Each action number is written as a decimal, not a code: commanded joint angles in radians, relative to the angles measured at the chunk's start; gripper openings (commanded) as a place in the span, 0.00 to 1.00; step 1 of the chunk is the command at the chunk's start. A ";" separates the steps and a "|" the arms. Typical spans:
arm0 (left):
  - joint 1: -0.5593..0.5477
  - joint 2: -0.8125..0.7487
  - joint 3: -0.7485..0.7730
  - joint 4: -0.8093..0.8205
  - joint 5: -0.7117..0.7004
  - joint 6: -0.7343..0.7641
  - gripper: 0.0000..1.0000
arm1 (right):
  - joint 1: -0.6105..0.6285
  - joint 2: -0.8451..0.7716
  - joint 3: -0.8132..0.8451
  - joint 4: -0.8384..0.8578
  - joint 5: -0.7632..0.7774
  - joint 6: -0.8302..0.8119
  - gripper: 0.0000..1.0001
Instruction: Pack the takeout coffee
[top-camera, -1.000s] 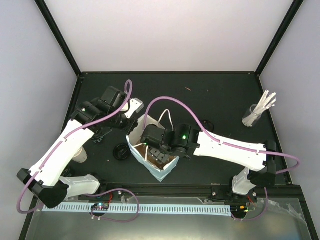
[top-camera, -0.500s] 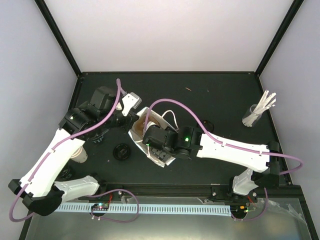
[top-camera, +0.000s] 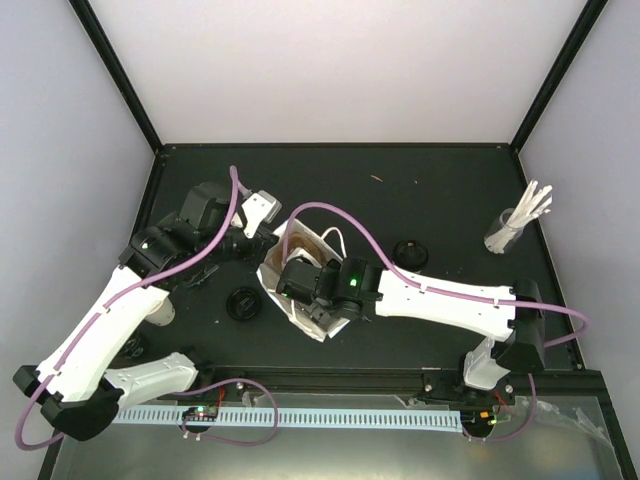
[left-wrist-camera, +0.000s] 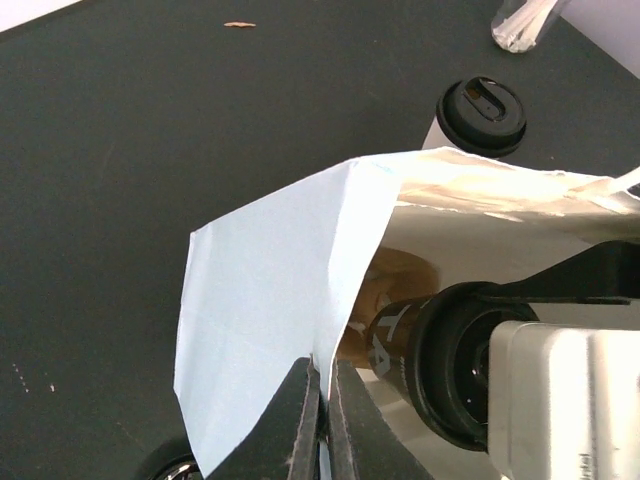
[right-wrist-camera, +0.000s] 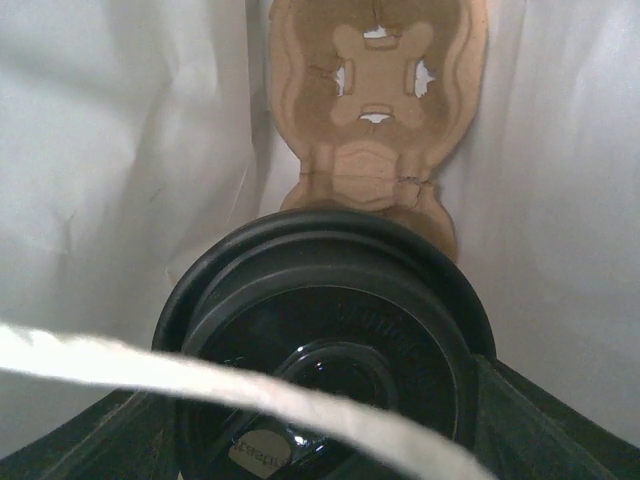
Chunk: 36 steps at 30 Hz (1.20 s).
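Note:
A light-blue paper bag (top-camera: 300, 322) lies tipped near the table's middle, and my left gripper (left-wrist-camera: 325, 398) is shut on its upper edge (left-wrist-camera: 300, 270), holding the mouth apart. My right gripper (right-wrist-camera: 325, 420) reaches inside the bag, closed round a coffee cup of which the black lid (right-wrist-camera: 325, 335) and part of the brown side show. Beyond that lid the brown pulp carrier (right-wrist-camera: 375, 110) rests against the bag's white inner wall. A white bag handle (right-wrist-camera: 200, 375) crosses in front of the lid. Another lidded cream cup (top-camera: 410, 250) stands on the table right of the bag.
A black-lidded cup (top-camera: 243, 303) sits left of the bag, and a cream cup (top-camera: 160, 312) shows partly under my left arm. A clear glass of white sticks (top-camera: 515, 225) stands at the far right. Black frame posts edge the table.
My left gripper has moved the bag's edge slightly rightward, tipping the bag over. My right gripper has pushed deeper into the bag, uncovering the lidded cup on the right.

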 joint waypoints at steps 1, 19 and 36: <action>-0.008 -0.032 -0.007 0.063 -0.009 -0.036 0.02 | -0.011 0.002 -0.025 0.041 0.020 0.044 0.55; -0.009 -0.107 -0.135 0.154 0.112 -0.080 0.02 | -0.084 -0.026 -0.220 0.200 -0.041 -0.056 0.55; 0.004 -0.191 -0.099 0.142 -0.037 -0.209 0.58 | -0.064 -0.055 -0.197 0.130 -0.018 -0.166 0.54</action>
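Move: The right hand holds a coffee cup inside the paper bag; the cup carrier's middle on the bag floor is roughly 6 cm ahead, 3 cm left and 17 cm below it. The capped cup outside stands some 8 cm ahead and 19 cm right; the loose lid lies level with the hand, 17 cm left. From the left hand, pinching the bag's rim corner, the bag's middle is about 6 cm back, 7 cm right and 17 cm down. The right hand lowers the held cup about 5 cm, then slightly forward, towards the carrier; the left releases the rim. ##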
